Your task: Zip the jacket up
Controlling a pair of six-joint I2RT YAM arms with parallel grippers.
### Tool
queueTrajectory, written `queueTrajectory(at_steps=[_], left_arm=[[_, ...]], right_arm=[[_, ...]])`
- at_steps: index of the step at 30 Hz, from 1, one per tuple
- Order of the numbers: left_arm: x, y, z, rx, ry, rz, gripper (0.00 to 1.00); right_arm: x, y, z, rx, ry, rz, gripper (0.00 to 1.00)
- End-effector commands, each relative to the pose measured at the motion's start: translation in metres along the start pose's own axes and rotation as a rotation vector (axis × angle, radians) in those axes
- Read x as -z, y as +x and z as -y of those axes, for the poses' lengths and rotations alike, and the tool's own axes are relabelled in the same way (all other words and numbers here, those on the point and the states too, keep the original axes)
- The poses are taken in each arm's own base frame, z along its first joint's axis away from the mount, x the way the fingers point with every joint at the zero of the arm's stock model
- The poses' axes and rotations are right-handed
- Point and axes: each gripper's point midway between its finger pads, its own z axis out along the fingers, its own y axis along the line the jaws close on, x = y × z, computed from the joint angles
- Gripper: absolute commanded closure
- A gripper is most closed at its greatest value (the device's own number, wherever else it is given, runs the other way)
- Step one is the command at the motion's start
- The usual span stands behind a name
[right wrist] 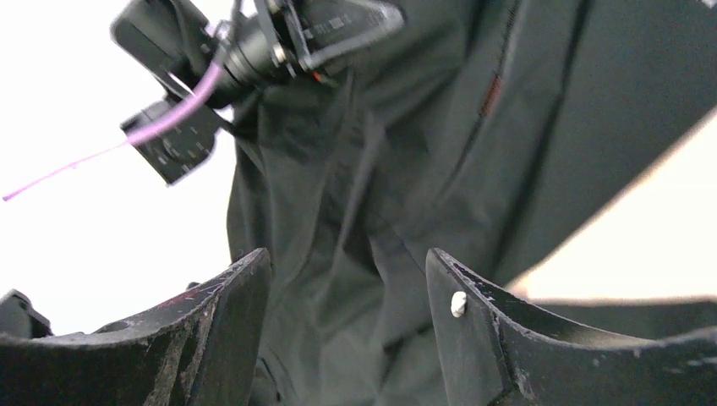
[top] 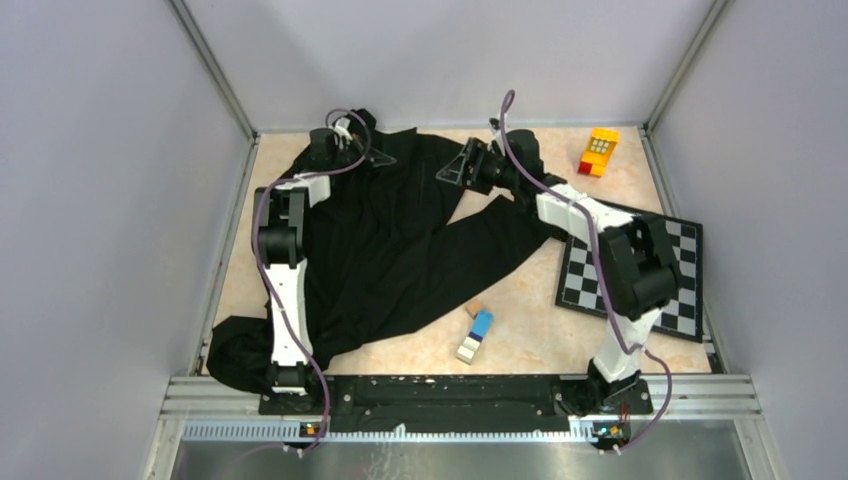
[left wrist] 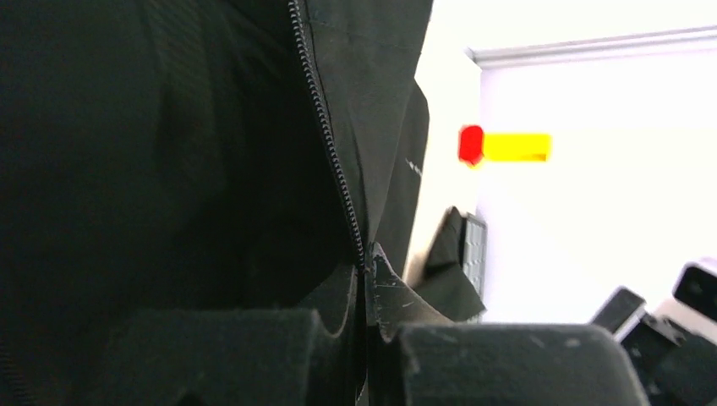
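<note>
The black jacket [top: 400,240] lies rumpled across the left and middle of the table, one sleeve trailing toward the near left corner. My left gripper [top: 375,158] is at its far edge. In the left wrist view this gripper [left wrist: 368,262] is shut on the jacket's front edge, and the zipper teeth [left wrist: 325,144] run straight down into the closed jaws. My right gripper [top: 452,168] hovers a little to the right of it over the jacket. In the right wrist view it [right wrist: 348,262] stands open, with folds of jacket fabric [right wrist: 423,127] between and behind its fingers. No zipper slider shows.
A yellow and red toy block [top: 599,152] sits at the far right. A black-and-white chequered board [top: 680,270] lies under the right arm. A small blue and white block [top: 476,335] rests near the jacket's lower edge. Grey walls close in the table.
</note>
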Motion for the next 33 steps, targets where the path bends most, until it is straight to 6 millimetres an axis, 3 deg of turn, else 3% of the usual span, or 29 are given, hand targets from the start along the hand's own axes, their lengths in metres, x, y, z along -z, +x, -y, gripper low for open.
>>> queueTrajectory(at_steps=[1,5,14,19,27,33], left_arm=[[0.014,0.015,0.079,-0.050,0.203,-0.066,1.00],[0.017,0.031,0.088,-0.060,0.244,-0.099,1.00],[0.021,0.066,0.114,-0.129,0.321,-0.111,1.00],[0.019,0.081,0.115,-0.243,0.278,-0.101,1.00],[0.016,0.092,0.131,-0.652,0.054,0.044,1.00],[0.005,0.107,0.137,-0.798,-0.004,0.040,1.00]], right_arm=[[-0.024,-0.048,-0.039,-0.018,-0.201,0.076,0.34],[-0.042,-0.064,-0.037,-0.058,-0.283,0.103,0.33],[-0.073,-0.072,0.010,-0.236,-0.282,0.160,0.30],[-0.082,-0.073,0.029,-0.275,-0.212,0.187,0.31],[-0.072,-0.065,0.049,-0.261,-0.085,0.208,0.33],[-0.055,-0.066,0.040,-0.226,-0.119,0.241,0.33]])
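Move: The jacket's toothed zipper edge is already pinched in the left fingers; that held spot lies about 15 cm ahead of the right hand, 14 cm to its left and 9 cm lower. The pocket zipper on the jacket's right-hand front, the side the left hand heads to, is roughly 9 cm right of the left hand, 6 cm back and 6 cm below. The spread sleeve lies some 17 cm right of the right hand, 3 cm back and 17 cm below. The held zipper edge is carried by the left hand about 12 cm to the right and 10 cm back, rising 8 cm mostly in two bursts, the wrist rolling some 35 degrees late on while the fingers keep their pinch. The right hand, fingers staying open, reaches 10 cm forward and then sinks 6 cm to meet the edge, ending close beside it. ##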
